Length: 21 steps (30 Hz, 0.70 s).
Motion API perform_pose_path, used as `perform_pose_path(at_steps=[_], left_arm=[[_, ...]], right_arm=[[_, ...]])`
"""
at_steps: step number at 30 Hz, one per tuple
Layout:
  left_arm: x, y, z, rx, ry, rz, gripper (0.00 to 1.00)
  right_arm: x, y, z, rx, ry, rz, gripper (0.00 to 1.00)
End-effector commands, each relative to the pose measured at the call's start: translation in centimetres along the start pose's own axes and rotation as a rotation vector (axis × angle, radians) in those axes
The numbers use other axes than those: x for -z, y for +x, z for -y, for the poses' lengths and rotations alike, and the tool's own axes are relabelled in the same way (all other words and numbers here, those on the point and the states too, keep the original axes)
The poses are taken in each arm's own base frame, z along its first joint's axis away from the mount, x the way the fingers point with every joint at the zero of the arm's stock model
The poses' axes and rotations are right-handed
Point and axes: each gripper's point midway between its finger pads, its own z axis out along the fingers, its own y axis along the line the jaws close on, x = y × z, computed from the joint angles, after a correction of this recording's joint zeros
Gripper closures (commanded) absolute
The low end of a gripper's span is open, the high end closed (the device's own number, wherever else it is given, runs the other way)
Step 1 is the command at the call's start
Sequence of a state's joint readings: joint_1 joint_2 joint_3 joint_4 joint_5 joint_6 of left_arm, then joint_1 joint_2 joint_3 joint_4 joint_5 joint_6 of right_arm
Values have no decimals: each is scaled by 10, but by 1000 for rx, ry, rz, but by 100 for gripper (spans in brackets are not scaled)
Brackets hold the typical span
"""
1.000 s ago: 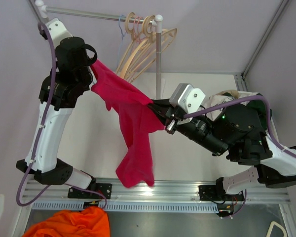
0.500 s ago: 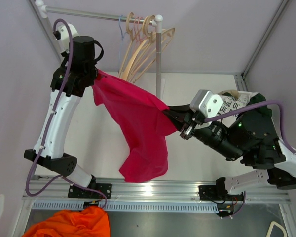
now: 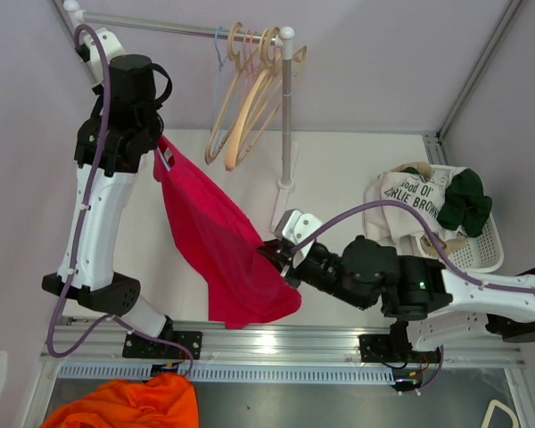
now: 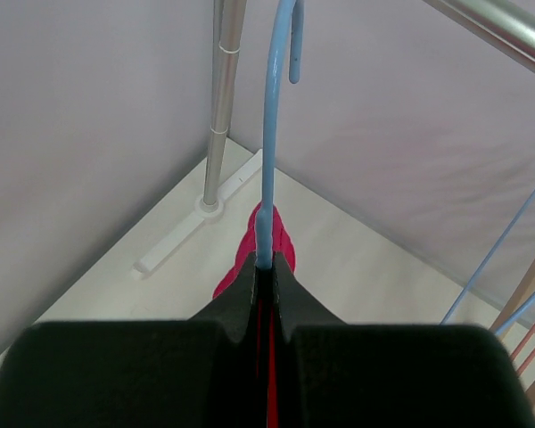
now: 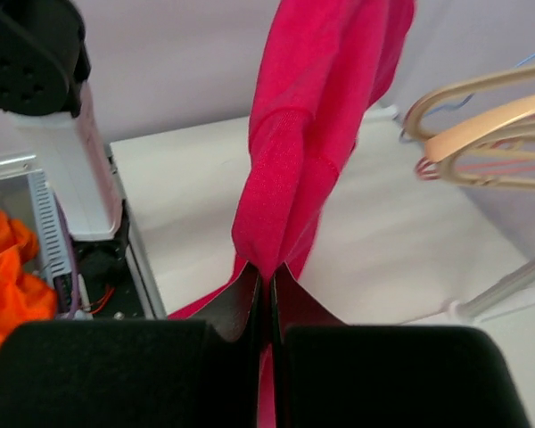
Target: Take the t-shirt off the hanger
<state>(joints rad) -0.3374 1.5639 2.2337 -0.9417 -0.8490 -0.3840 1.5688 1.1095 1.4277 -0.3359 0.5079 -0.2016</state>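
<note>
A red t-shirt [image 3: 218, 250] hangs from a light blue hanger [image 4: 269, 143] and drapes down to the table's near edge. My left gripper [image 3: 160, 143] [image 4: 266, 267] is shut on the hanger's neck, just below its hook, and holds it up left of the rack. My right gripper [image 3: 275, 256] [image 5: 266, 267] is shut on a fold of the red t-shirt [image 5: 312, 134] low at its right edge. The hanger's arms are mostly hidden inside the shirt.
A clothes rail [image 3: 187, 29] with several wooden hangers [image 3: 250, 89] and its upright pole [image 3: 285, 116] stands at the back. A white basket [image 3: 481, 245] of clothes sits at the right. An orange garment [image 3: 129, 406] lies below the near rail.
My right gripper has swung left and down toward the near edge, pulling the shirt's lower part with it. The shirt now hangs narrower and steeper. My left gripper shifted slightly left.
</note>
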Motion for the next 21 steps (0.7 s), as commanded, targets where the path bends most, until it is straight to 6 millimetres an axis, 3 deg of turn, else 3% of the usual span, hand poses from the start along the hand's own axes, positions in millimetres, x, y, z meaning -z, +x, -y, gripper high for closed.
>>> perform_pose_path(at_steps=[1,4,5,8,9,14,18,21], left_arm=[[3,-21,-4,30,6,42,99],[11,-22,0,54,53,22,99],[16,-23,1,54,66,22,99],[37,-29,-2,34,111,20,99],[47,-31,-3,45,133,13,99],[80,-16,-10,57,252,-64,99],[101,14,-16,21,334,-134,99],[121,11,-32,19,394,-127,99]], right_arm=[[-6,-5,-20,-142,-71,45,100],[-18,19,-18,-167,-34,3,100],[-24,26,-6,-175,-3,-5,100],[-40,45,6,-205,-1,-34,100],[-50,54,20,-210,34,-52,100],[-77,57,38,-199,76,-54,100],[-96,57,44,-206,76,-62,100],[-111,67,46,-216,71,-92,100]])
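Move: Between the two hands hangs the red t-shirt, its middle about 20 cm back, 15 right and 20 below the left hand, and some 8 cm ahead, 11 left and 15 below the right. The blue hanger in the left fingers centres roughly 4 cm back, 2 right and 10 below that hand. From the right hand, the wooden hangers stand about 34 cm ahead and 4 left, the rack foot 33 ahead, 5 right and 42 below. Keeping its pinch on the red cloth, the right hand sinks while edging left, then swings forward towards the rack as it goes on down, about 10 cm each way, its fingers tipping down a little. The left hand, still gripping the blue hanger by its hook, lingers, then draws back about 10 cm, shifting slightly right and turning clockwise some 20 degrees, to part hanger from shirt. ##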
